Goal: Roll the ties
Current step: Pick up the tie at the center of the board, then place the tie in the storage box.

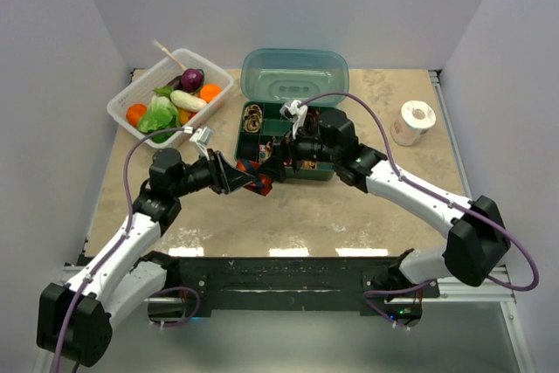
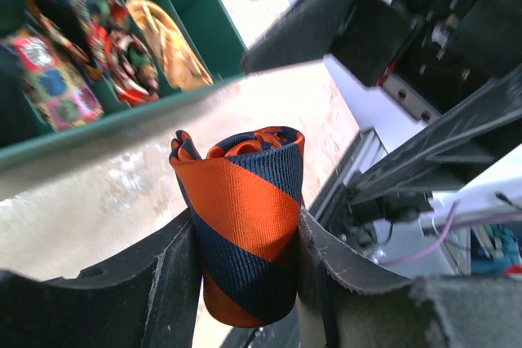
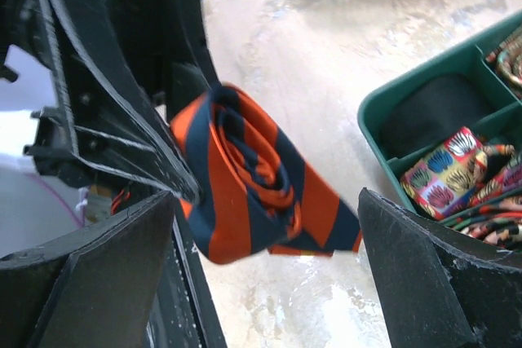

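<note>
An orange-red tie with navy stripes (image 2: 241,193), rolled into a tight coil, stands upright between the pads of my left gripper (image 2: 249,232), which is shut on it. In the top view the roll (image 1: 260,183) hangs just in front of the green compartment box (image 1: 325,172). My right gripper (image 3: 265,205) is open wide around the same roll (image 3: 245,169), its fingers apart from the cloth; a flat tail end sticks out toward the right finger. Small patterned coiled ties (image 2: 122,55) (image 3: 453,173) lie in the box's compartments.
The box's teal lid (image 1: 295,72) stands open at the back. A white basket (image 1: 122,104) of toy vegetables sits at the back left. A white paper roll (image 1: 412,121) stands at the back right. Purple cables loop over both arms.
</note>
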Motion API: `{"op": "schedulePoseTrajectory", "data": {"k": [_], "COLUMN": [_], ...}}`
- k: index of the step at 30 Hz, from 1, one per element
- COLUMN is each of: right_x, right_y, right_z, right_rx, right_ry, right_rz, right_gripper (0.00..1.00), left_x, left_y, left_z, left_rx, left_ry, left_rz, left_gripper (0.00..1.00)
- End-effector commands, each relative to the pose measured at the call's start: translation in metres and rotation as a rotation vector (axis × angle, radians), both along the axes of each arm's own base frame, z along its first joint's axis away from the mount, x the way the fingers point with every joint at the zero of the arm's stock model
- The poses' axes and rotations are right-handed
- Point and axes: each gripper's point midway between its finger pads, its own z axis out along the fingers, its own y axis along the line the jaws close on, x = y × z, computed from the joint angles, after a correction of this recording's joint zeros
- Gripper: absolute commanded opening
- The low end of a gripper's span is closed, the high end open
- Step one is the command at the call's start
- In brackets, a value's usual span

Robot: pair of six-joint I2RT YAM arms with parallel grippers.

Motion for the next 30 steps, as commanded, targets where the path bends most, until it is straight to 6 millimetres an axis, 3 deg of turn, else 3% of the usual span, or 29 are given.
{"op": "schedulePoseTrajectory", "data": {"k": [1, 8, 18, 30], "right_x": [-0.012, -0.03, -0.06, -0.07], "right_y": [0.001, 0.0, 0.002, -0.001], "right_z": [0.049, 0.037, 0.02, -0.011], "right_rx": [0.066, 0.085, 0.14, 0.099], "right_ry": [-0.131, -0.073, 0.022, 0.12], "right_rz": [0.123, 0.297, 0.485, 0.544], "right_gripper": [0.99, 0.99, 0.99, 0.95], "left_x": [-0.016, -0.035, -0.046, -0.054], "left_y": [-0.011, -0.018, -0.025, -0.026], "left_z": [0.02, 0.035, 0.039, 0.045], "left_rx": [-0.012, -0.082, -0.087, -0.091], "left_ry": [-0.061, -0.135, -0.158, -0.192], "left_rz": [-0.099, -0.188, -0.255, -0.276], "left_gripper": [0.16, 0.17, 0.18, 0.18]}}
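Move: The rolled striped tie is already pinched in the left fingers, its middle barely 2 cm to the right of that hand point and about 1 cm ahead. From the wide-open right hand it sits roughly 3 cm left, 2 cm back and 3 cm lower. The green box's middle is some 16 cm ahead of the right hand, 5 cm right and 18 cm below; the patterned tie in it, 11 cm ahead, 2 cm left and equally low. The left fingers keep their pinch on the rolled tie, carrying it back about 5 cm, with some rise and drift to the right, while turning slightly clockwise. The empty right hand, fingers staying wide open, swings back about 6 cm and turns some 30 degrees counter-clockwise to face the roll, rising a little, then sinking past its starting height, so its pads close in around the roll without gripping. ##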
